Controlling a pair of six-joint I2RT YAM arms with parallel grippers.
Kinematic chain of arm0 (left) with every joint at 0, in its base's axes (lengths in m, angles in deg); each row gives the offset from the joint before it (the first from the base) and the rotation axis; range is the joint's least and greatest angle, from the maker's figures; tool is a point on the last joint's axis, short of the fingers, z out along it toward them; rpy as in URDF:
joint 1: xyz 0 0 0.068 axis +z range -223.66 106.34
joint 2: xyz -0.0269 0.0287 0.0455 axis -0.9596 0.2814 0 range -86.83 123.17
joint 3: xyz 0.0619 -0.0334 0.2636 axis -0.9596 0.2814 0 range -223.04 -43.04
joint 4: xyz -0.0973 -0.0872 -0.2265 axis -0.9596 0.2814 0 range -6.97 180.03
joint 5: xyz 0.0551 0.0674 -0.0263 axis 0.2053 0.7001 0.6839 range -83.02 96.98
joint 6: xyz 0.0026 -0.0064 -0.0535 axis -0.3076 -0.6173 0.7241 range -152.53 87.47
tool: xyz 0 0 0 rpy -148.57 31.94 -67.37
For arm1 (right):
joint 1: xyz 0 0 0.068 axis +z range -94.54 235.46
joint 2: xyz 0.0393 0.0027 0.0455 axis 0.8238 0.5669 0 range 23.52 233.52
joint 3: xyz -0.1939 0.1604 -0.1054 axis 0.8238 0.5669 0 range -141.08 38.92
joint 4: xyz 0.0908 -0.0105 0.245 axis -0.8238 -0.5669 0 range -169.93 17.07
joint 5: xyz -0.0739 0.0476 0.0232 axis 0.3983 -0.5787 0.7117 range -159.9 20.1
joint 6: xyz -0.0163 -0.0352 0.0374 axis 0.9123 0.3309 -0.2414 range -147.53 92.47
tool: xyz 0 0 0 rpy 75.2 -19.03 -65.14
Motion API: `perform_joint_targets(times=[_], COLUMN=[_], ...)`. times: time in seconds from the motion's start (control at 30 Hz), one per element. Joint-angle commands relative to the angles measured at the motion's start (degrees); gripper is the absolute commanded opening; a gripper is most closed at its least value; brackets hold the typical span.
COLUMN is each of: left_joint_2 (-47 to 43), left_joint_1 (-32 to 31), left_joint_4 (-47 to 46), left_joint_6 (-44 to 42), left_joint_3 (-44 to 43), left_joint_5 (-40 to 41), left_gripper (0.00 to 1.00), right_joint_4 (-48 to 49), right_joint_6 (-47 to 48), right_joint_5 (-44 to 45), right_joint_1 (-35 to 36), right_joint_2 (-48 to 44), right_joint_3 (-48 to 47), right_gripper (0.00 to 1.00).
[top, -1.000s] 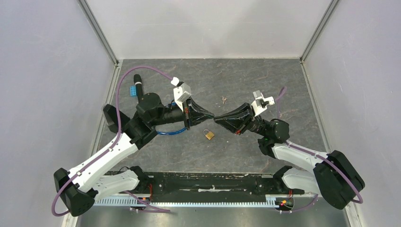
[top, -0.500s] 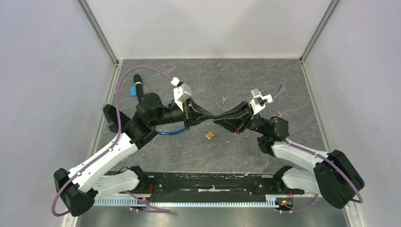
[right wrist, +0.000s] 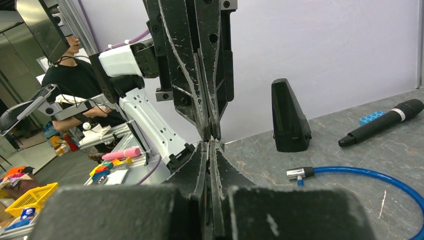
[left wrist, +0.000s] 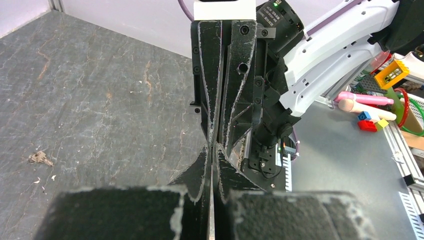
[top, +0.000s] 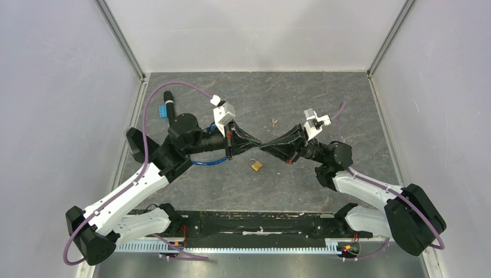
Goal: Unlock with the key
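The brass padlock (top: 255,165) lies on the grey table, just in front of the spot where both arms meet. My left gripper (top: 258,142) and right gripper (top: 265,146) hover above the table, touching tip to tip. In the left wrist view the left gripper (left wrist: 212,148) is shut on the key (left wrist: 212,210), which I see edge-on as a thin silver strip between its fingers. In the right wrist view the right gripper (right wrist: 212,143) is shut too, with a thin dark sliver pinched between its pads, apparently the other end of the same key.
A small metal piece (top: 274,122) lies on the table behind the grippers. At the left lie a blue cable (top: 209,161), a black microphone (top: 169,101) and a blue brick (top: 164,110). Walls close the table at left, right and back.
The right gripper's jaws have closed. Its wrist has crept a little left and towards the back. The left arm has stayed where it was.
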Motion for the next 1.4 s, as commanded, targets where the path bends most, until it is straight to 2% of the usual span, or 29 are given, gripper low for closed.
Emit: perform_joint_targets(times=[0.0,0.23,0.37,0.47,0.6,0.7,0.83,1.0,1.13,1.37], left_joint_2=[-0.61,-0.79,-1.12,-2.30,-3.40,-2.91,-0.66,5.03,10.83,26.56], left_joint_1=[-0.24,-0.24,-0.24,-0.24,-0.24,-0.24,-0.24,-0.15,-0.16,-0.62], left_joint_4=[-0.81,-0.59,-1.35,-1.20,1.75,7.09,13.32,26.44,29.99,35.23], left_joint_6=[1.36,3.20,5.70,7.59,11.11,15.48,21.17,31.75,36.48,44.45], left_joint_3=[-1.17,-1.23,-0.91,-0.73,-1.07,-2.17,-2.71,-3.53,-2.26,-5.88], left_joint_5=[2.74,5.21,10.16,15.33,23.58,29.41,35.55,44.79,43.70,39.27], left_gripper=[0.04,0.05,0.32,0.51,0.64,0.70,0.73,0.73,0.74,0.77], right_joint_4=[-0.44,-0.85,-1.31,-1.42,-1.94,-3.12,-10.96,-27.49,-45.65,-57.71], right_joint_6=[0.78,0.36,-1.99,-8.29,-16.74,-18.47,-15.59,-5.24,6.81,15.04], right_joint_5=[-1.53,-1.41,-0.76,-0.98,-1.58,-1.62,-0.94,0.07,4.60,9.17], right_joint_1=[-0.20,-1.05,-2.11,-4.17,-6.93,-8.20,-9.84,-10.54,-10.57,-10.53], right_joint_2=[-1.15,-1.77,-1.68,-0.48,1.13,1.35,0.49,-2.36,-6.12,-9.20], right_joint_3=[-1.04,0.12,-0.01,-0.06,0.49,1.40,2.89,3.46,3.19,5.07], right_gripper=[0.00,0.00,0.00,0.00,0.00,0.00,0.00,0.00,0.00,0.00])
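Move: Both grippers are high and nose to nose. The padlock for the left hand lies about 5 cm ahead of it, 2 cm to its left and roughly 32 cm below. On the table too are the blue cable loop, centred some 12 cm ahead and 19 cm left, and the loose keys, about 22 cm ahead and 5 cm right. From the right hand the padlock is about 5 cm ahead, 3 cm left and 31 cm below. The left hand opens to about three quarters, lets go of the key and draws forward and left away from the right fingertips, then drops fast towards the padlock, some 21 cm in all, while its wrist swings by nearly 80 degrees so the fingers go from pointing level at the right hand to steeply down. The right hand stays shut on the key and sinks about 15 cm towards the padlock, easing forward and right by some 5 cm each, its fingers tipping from slanting upward to about level and turning clockwise. ##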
